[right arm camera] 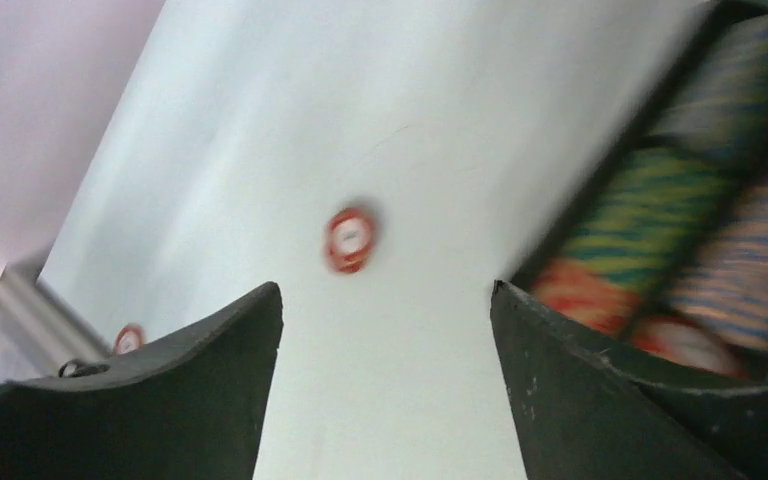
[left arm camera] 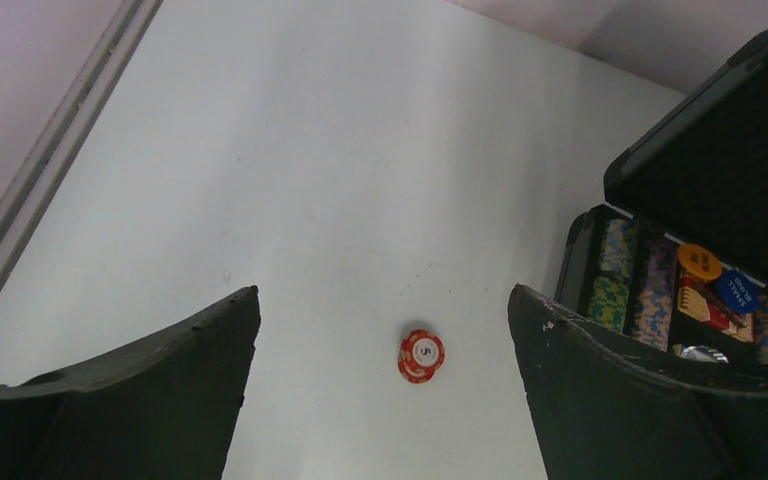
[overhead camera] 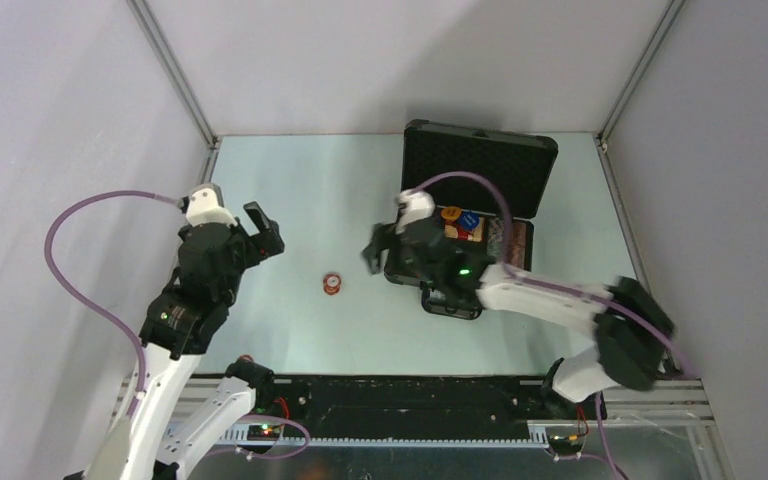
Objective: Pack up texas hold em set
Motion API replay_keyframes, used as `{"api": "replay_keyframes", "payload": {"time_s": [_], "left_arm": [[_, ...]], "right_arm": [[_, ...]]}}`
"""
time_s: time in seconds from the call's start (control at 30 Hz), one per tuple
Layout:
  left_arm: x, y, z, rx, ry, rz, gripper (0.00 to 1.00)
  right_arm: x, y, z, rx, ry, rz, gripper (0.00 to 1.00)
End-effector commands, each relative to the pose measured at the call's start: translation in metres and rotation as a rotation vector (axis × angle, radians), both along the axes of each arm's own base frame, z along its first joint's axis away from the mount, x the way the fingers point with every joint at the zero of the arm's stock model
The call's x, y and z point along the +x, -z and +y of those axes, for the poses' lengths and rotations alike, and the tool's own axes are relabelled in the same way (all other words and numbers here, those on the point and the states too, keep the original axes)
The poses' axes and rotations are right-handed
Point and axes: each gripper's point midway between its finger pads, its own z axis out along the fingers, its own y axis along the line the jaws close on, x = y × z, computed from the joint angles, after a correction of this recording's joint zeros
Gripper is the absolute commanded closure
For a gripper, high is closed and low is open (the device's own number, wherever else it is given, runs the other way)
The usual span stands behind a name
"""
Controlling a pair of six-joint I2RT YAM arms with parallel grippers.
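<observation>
The black case (overhead camera: 428,140) stands open at the back right, its foam-lined lid (overhead camera: 480,165) raised. Inside are multicoloured chip rows (left arm camera: 650,290), a red-white card box (left arm camera: 705,306), an orange disc (left arm camera: 700,261) and a blue disc (left arm camera: 736,290). Two small red-white chips (overhead camera: 332,284) lie stacked on the table left of the case, also seen as the chips (left arm camera: 421,356) and, blurred, the chips (right arm camera: 350,238). My left gripper (left arm camera: 384,292) is open above the table, left of the chips. My right gripper (right arm camera: 387,288) is open at the case's left edge, holding nothing.
The pale table (overhead camera: 300,190) is walled by grey panels with metal frame posts (overhead camera: 175,75). Purple cables loop over both arms. My right arm (overhead camera: 550,295) lies across the case's front part. A small red-white round thing (right arm camera: 128,339) shows behind my right gripper's left finger.
</observation>
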Motion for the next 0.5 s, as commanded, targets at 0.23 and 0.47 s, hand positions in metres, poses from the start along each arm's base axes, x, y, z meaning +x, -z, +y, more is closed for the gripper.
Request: {"api": "replay_keyframes", "payload": {"time_s": [0.23, 0.47], "left_arm": [[-0.007, -0.021, 0.014, 0.033, -0.037, -0.075, 0.02], [-0.013, -0.024, 0.022, 0.036, -0.067, -0.103, 0.02]], "right_arm": [[-0.134, 0.046, 0.237, 0.095, -0.629, 0.275, 0.65], [-0.185, 0.052, 0.288, 0.227, -0.895, 0.423, 1.00]]}}
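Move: The loose red chip by the table's near edge lies about 36 cm to the right hand's left, some 14 cm back towards the bases and 17 cm below. The small chip stack sits roughly 17 cm to this hand's left and 2 cm ahead, while the open case is centred about 13 cm to its right and 8 cm ahead, both below it. From the left hand the loose chip is around 10 cm back, 9 cm left and 26 cm down. Sweeping fast to the left, nearly 30 cm, and some 16 cm back, the right hand sinks about 9 cm before easing up slightly near the end. It leaves the case, passes on the near side of the chip stack and heads for the loose red chip, wrist swinging about 40 degrees counter-clockwise as the empty fingers shut completely. The left hand, open, rises a couple of centimetres. ##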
